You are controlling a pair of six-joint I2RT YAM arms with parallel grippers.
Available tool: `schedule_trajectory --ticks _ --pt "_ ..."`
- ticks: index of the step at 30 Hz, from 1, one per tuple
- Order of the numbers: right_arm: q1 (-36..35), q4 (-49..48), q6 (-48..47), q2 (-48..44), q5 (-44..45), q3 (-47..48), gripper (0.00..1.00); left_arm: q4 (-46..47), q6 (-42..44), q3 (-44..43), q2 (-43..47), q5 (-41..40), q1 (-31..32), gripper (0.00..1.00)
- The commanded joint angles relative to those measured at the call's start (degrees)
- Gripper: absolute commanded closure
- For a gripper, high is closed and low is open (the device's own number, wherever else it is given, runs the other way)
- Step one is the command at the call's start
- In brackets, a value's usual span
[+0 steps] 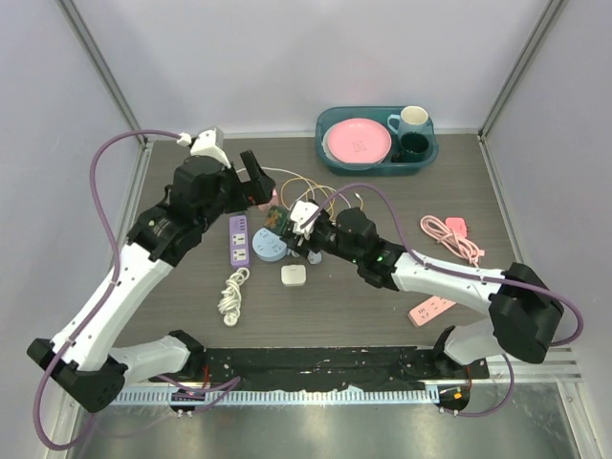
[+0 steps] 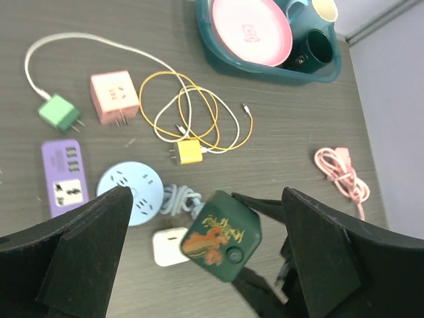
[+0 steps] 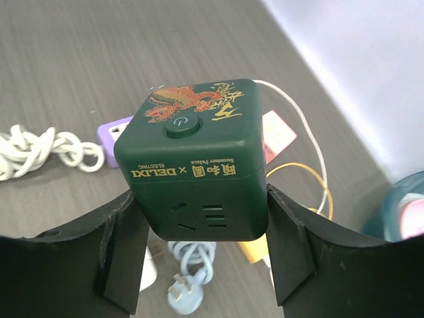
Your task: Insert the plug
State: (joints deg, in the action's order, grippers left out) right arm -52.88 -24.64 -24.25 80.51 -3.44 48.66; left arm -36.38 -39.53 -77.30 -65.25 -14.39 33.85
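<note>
My right gripper (image 3: pixel 202 222) is shut on a dark green cube socket (image 3: pixel 195 156) with a gold dragon print, holding it by two opposite sides above the table. A slotted face of the cube points toward the wrist camera. My left gripper (image 2: pixel 205 255) is open wide higher than the same cube (image 2: pixel 222 235), its fingers (image 2: pixel 86 252) not yet around it. Below the cube a light blue plug (image 3: pixel 185 295) lies on its coiled cable (image 2: pixel 177 199). From above, the cube (image 1: pixel 278 218) hangs between both grippers at the table's middle.
A round light blue socket (image 2: pixel 130 191), a purple power strip (image 2: pixel 64 177), a white adapter (image 2: pixel 169 246), a yellow plug with cable (image 2: pixel 189 151), and green (image 2: pixel 58 111) and pink (image 2: pixel 114 96) adapters lie around. A teal tray (image 1: pixel 325 158) stands at the back, a little right of centre; a pink cable (image 1: pixel 449 237) lies to the right.
</note>
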Motion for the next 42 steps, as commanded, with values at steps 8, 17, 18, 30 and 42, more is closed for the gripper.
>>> schedule_trajectory --ticks 8,17,18,30,42 --pt "7.09 4.17 12.29 -7.12 -15.36 1.08 0.99 -5.01 15.19 -3.47 -3.03 25.26 -2.12 0.00" --pt "7.62 4.60 13.00 -6.68 -17.03 1.70 0.99 -3.07 12.10 -2.94 -6.55 31.71 -1.94 0.00" --pt "7.53 4.52 13.00 -6.68 -17.04 1.78 0.99 -3.43 12.19 -3.12 -6.81 31.36 -2.03 0.00" --pt "7.62 3.99 13.44 -5.72 -18.62 2.31 0.99 -8.71 15.88 -4.62 -10.51 30.47 -2.03 0.06" --pt "7.62 3.81 13.53 -4.84 -18.53 2.31 0.99 -12.31 16.06 -6.29 -12.79 36.36 -1.94 0.30"
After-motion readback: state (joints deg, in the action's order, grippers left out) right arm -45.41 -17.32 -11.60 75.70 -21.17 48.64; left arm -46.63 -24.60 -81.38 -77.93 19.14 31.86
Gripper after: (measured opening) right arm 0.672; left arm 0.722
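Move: My right fingers already hold the green plug, its middle practically at that hand point. From my open left hand the plug lies about 4 cm back, 5 cm to the right and 8 cm below. On the table roughly 28 cm below my left hand are the round blue socket, 3 cm back and 2 cm right; the purple strip, 2 cm back and 5 cm left; and the yellow charger, 2 cm ahead and 11 cm right. I bring my open left hand down about 7 cm, right about 7 and back some 4 to the green plug, swinging the wrist clockwise some 30 degrees and tipping the fingers down; once they straddle the plug, they begin to close. My right hand keeps its grip, eases about 2 cm back and right with a tilt early on, then holds the plug almost still. ##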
